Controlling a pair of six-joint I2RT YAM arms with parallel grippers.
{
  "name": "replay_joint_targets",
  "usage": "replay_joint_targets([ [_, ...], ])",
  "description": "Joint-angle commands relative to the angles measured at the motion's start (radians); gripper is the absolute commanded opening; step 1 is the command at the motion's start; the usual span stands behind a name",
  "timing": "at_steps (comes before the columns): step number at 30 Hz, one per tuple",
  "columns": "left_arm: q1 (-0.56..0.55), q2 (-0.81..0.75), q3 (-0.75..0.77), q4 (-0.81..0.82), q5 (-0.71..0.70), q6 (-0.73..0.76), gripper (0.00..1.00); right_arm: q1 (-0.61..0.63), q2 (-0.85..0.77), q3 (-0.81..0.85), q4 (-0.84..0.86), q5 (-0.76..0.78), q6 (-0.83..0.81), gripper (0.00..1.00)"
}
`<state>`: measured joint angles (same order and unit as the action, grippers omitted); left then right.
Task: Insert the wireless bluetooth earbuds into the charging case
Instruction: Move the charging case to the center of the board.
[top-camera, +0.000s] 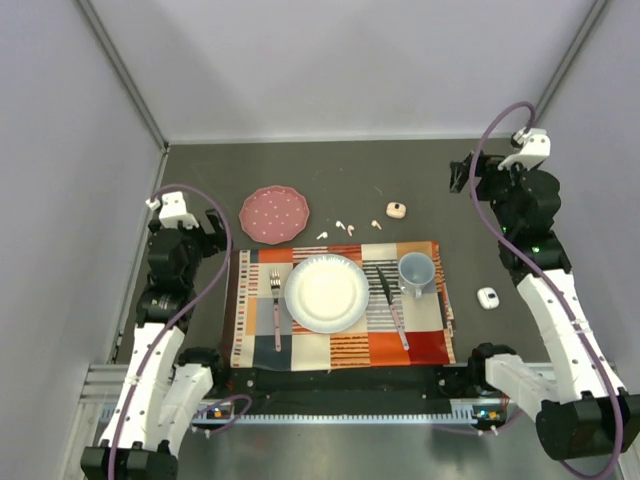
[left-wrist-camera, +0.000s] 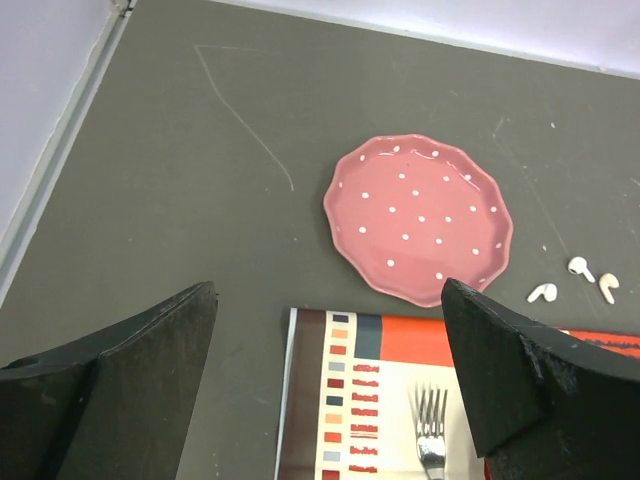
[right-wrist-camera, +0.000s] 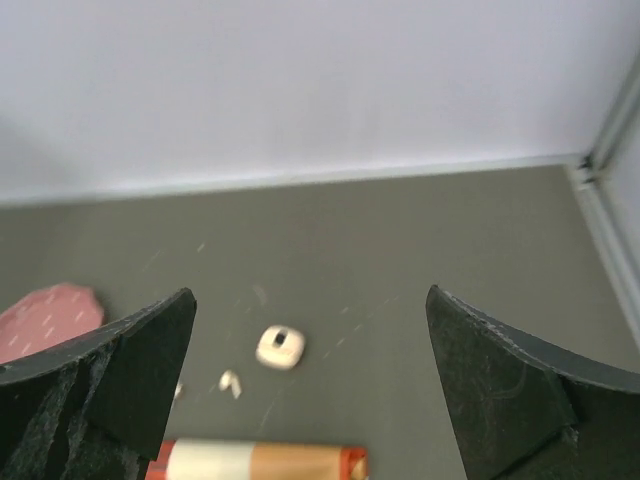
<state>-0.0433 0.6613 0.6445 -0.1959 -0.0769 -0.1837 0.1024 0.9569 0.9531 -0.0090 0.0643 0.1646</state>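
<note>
Several tiny earbuds (top-camera: 340, 224) lie loose on the dark table just beyond the placemat, some white, some peach; the left wrist view shows three of the earbuds (left-wrist-camera: 580, 267) at its right edge. A small peach charging case (top-camera: 396, 210) lies right of them, lid up, and appears blurred in the right wrist view as the case (right-wrist-camera: 280, 346) with one earbud (right-wrist-camera: 231, 382) beside it. A second, white case (top-camera: 487, 297) lies right of the mat. My left gripper (top-camera: 212, 226) (left-wrist-camera: 328, 300) is open and empty over the mat's far left corner. My right gripper (top-camera: 463, 176) (right-wrist-camera: 310, 295) is open and empty, raised at the far right.
A pink dotted plate (top-camera: 274, 214) (left-wrist-camera: 420, 215) sits left of the earbuds. The striped placemat (top-camera: 250, 340) carries a white plate (top-camera: 300, 315), a fork (top-camera: 276, 305), a knife (top-camera: 390, 300) and a grey mug (top-camera: 416, 270). Walls close in the table on three sides.
</note>
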Motion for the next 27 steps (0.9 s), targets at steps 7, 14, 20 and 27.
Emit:
replay_joint_targets([
  [7, 0.002, 0.014, 0.078, -0.138, 0.215, 0.123, 0.99, 0.002, -0.162, -0.08, -0.169, -0.258, -0.014, 0.99],
  [14, 0.0, 0.014, 0.047, -0.155, 0.184, 0.05, 0.99, -0.01, -0.017, 0.1, -0.5, 0.25, 0.157, 0.99],
  [20, 0.002, 0.011, 0.04, -0.185, 0.125, 0.072, 0.99, -0.035, 0.017, 0.088, -0.641, 0.319, 0.33, 0.99],
  [27, 0.002, -0.026, 0.024, -0.178, 0.032, 0.078, 0.99, -0.289, 0.042, 0.067, -0.707, 0.143, 0.467, 0.99],
])
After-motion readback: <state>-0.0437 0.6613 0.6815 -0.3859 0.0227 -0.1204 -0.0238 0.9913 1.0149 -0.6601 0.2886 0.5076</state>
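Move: The white charging case beyond the mat's right edge lies about 17 cm back and 6 cm to the right of the right hand, some 32 cm below. The mug is about 12 cm back and 9 cm left of the hand; the cream case is about 5 cm ahead and 10 cm left. From the left hand, the white case is roughly 57 cm right, 10 cm back and 22 cm lower. Sinking some 12 cm in all, the open right hand first draws back and slightly left, then sweeps about 10 cm right and on back towards the white charging case, its fingers tipping down some 30 degrees and swinging clockwise after a short turn the other way. The open left hand eases slightly back and down, tipping down; neither touches anything. ##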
